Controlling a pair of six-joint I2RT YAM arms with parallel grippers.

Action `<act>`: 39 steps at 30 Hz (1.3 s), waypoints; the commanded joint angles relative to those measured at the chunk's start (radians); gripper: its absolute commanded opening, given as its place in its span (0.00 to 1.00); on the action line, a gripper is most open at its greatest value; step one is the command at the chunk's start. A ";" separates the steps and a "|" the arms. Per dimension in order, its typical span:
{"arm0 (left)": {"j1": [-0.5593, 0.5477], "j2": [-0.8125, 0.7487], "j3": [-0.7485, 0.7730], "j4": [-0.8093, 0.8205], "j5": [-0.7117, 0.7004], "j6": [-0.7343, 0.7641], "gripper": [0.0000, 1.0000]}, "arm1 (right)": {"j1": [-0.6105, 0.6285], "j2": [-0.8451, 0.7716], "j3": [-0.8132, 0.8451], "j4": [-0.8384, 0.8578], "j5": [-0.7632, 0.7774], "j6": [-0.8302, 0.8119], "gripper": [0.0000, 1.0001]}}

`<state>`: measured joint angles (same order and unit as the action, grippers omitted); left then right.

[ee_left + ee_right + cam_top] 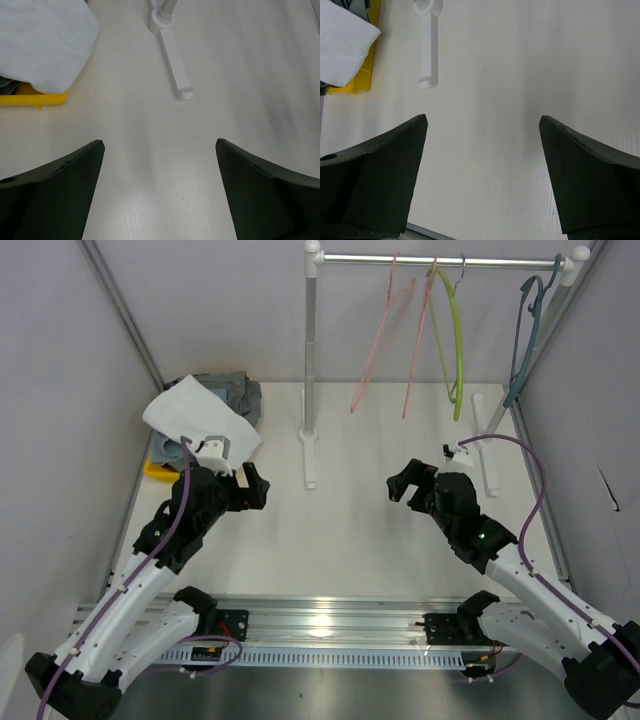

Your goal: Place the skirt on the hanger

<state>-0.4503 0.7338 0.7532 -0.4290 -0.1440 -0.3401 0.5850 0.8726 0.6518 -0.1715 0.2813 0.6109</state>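
Note:
A white garment (195, 420) lies on a pile with grey cloth (235, 390) over a yellow tray (158, 469) at the back left; I cannot tell which piece is the skirt. Hangers hang on the rack rail (500, 260): two pink ones (385, 330), a green one (457, 345) and a grey-blue one (525, 335). My left gripper (250, 487) is open and empty just right of the pile. My right gripper (405, 483) is open and empty over the mid table. The white garment also shows in the left wrist view (45, 40) and the right wrist view (342, 45).
The rack's white left post and foot (310, 455) stand between the two grippers at the back; the foot shows in the left wrist view (175, 65) and the right wrist view (429, 50). The rack's right foot (487, 455) lies near the right wall. Grey walls close in both sides.

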 commanded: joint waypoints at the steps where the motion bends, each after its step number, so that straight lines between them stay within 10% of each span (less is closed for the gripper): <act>1: 0.005 0.003 0.003 0.039 0.000 -0.002 0.99 | -0.002 -0.030 0.006 -0.005 0.042 0.001 0.99; 10: 0.007 0.148 0.149 -0.042 -0.179 -0.031 0.99 | -0.001 -0.055 0.003 -0.023 -0.004 -0.030 1.00; 27: 0.377 0.769 0.604 -0.140 -0.314 -0.112 0.75 | -0.002 0.009 0.045 -0.028 -0.126 -0.023 0.98; 39: 0.447 0.871 0.491 -0.068 -0.267 -0.184 0.79 | -0.001 0.068 0.032 -0.010 -0.156 -0.014 0.97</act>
<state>-0.0124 1.5780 1.2446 -0.5446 -0.4320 -0.4934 0.5850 0.9333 0.6605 -0.2111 0.1356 0.5941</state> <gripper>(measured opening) 0.779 0.973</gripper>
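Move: The white skirt lies heaped on the yellow bin, its middle about 24 cm ahead of the left hand, 17 cm to its left and 13 cm lower; the bin sits right under it. The grey cloth is some 10 cm beyond the skirt and 7 cm to its right. The rack's left foot lies 25 cm ahead of the left hand and 9 cm to its right, on the table. From the right hand the skirt is 24 cm ahead and 45 cm left. Swing the left gripper left and forward, some 16 cm left and 14 cm forward, to the skirt's near edge: rise about 3 cm at first, then drop roughly 11 cm. Turn it some 40 degrees counter-clockwise, tip the fingers further down and narrow them by about a fifth, still well open. Let the empty right hand ease down and left a little. ##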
